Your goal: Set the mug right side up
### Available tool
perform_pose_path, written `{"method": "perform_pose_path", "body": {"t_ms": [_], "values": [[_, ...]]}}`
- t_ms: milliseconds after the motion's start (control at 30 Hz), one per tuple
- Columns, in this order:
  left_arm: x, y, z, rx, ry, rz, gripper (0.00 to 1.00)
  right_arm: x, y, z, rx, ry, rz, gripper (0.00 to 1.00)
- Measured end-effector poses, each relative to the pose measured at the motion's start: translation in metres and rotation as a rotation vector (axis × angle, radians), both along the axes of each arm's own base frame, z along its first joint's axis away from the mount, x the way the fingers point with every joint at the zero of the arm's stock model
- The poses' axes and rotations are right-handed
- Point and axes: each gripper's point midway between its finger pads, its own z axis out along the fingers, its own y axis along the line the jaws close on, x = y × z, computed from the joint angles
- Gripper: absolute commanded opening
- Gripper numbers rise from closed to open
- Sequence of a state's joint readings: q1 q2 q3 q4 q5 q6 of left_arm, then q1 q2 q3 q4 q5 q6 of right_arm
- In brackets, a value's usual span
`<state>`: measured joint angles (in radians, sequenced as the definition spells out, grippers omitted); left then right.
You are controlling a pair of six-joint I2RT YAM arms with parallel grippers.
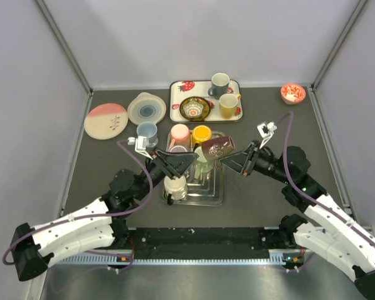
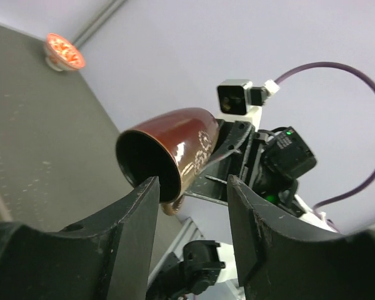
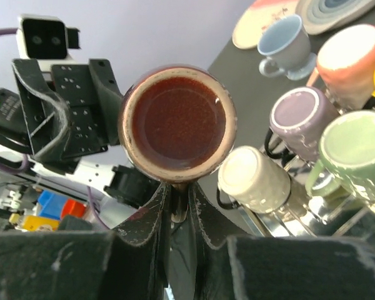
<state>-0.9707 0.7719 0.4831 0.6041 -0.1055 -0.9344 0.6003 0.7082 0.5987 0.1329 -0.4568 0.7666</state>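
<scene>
A dark red mug [image 1: 217,149] with a pale pattern hangs on its side in the air above the rack. Its mouth [image 2: 147,164] points at my left gripper and its base [image 3: 177,122] faces the right wrist camera. My right gripper [image 3: 180,195] is shut on the mug's handle, under the base in the right wrist view, and reaches in from the right [image 1: 236,157]. My left gripper [image 2: 192,184] stands open just in front of the mug's mouth, its fingers [image 2: 134,240] touching nothing; from above it sits left of the mug [image 1: 180,161].
A metal dish rack [image 1: 215,195] below carries upside-down mugs: cream [image 3: 253,178], purple [image 3: 300,115], green [image 3: 356,144], pink [image 3: 353,56]. A blue cup [image 1: 147,132], two plates [image 1: 105,120], a patterned tray [image 1: 175,103] of crockery and a small red bowl [image 1: 293,94] lie further back.
</scene>
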Motion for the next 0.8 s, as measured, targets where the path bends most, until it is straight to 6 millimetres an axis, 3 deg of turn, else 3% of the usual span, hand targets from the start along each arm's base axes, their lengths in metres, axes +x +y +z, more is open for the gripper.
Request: {"method": "perform_pose_path", "body": {"t_ms": [200, 467, 800], "values": [[0.005, 0.031, -0.007, 0.077, -0.007, 0.126, 0.52, -0.002, -0.010, -0.018, -0.129, 0.007, -0.024, 0.00], [0.015, 0.078, -0.025, 0.189, 0.012, 0.326, 0.52, 0.005, -0.031, -0.065, -0.327, 0.056, -0.108, 0.00], [0.023, 0.093, -0.059, 0.319, 0.075, 0.406, 0.52, 0.043, -0.052, -0.121, -0.547, 0.152, -0.282, 0.00]]}}
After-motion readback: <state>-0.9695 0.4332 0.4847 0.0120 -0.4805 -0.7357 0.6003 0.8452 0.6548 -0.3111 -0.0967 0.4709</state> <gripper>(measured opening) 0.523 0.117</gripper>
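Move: The brown mug is already held by its handle in the right fingers, its mouth towards the left hand. The free near right corner of the tray lies some 4 cm left of the right hand and about 24 cm below it. Standing bottom up there, counted from this hand and some 21 cm lower, are the green mug 10 cm ahead and 6 cm left, and the cream mug level with it, 19 cm left. From the left hand, that free corner is 3 cm ahead, 7 cm right and 29 cm down. The brown mug, still pinched by its handle, is lowered about 12 cm towards the tray's right side by the right hand, which also draws right and, later, forward. The level fingers tip downward some 30 degrees and turn slightly clockwise. The empty, open left hand backs off left from the mug by roughly 9 cm, sinking and swinging counter-clockwise. ##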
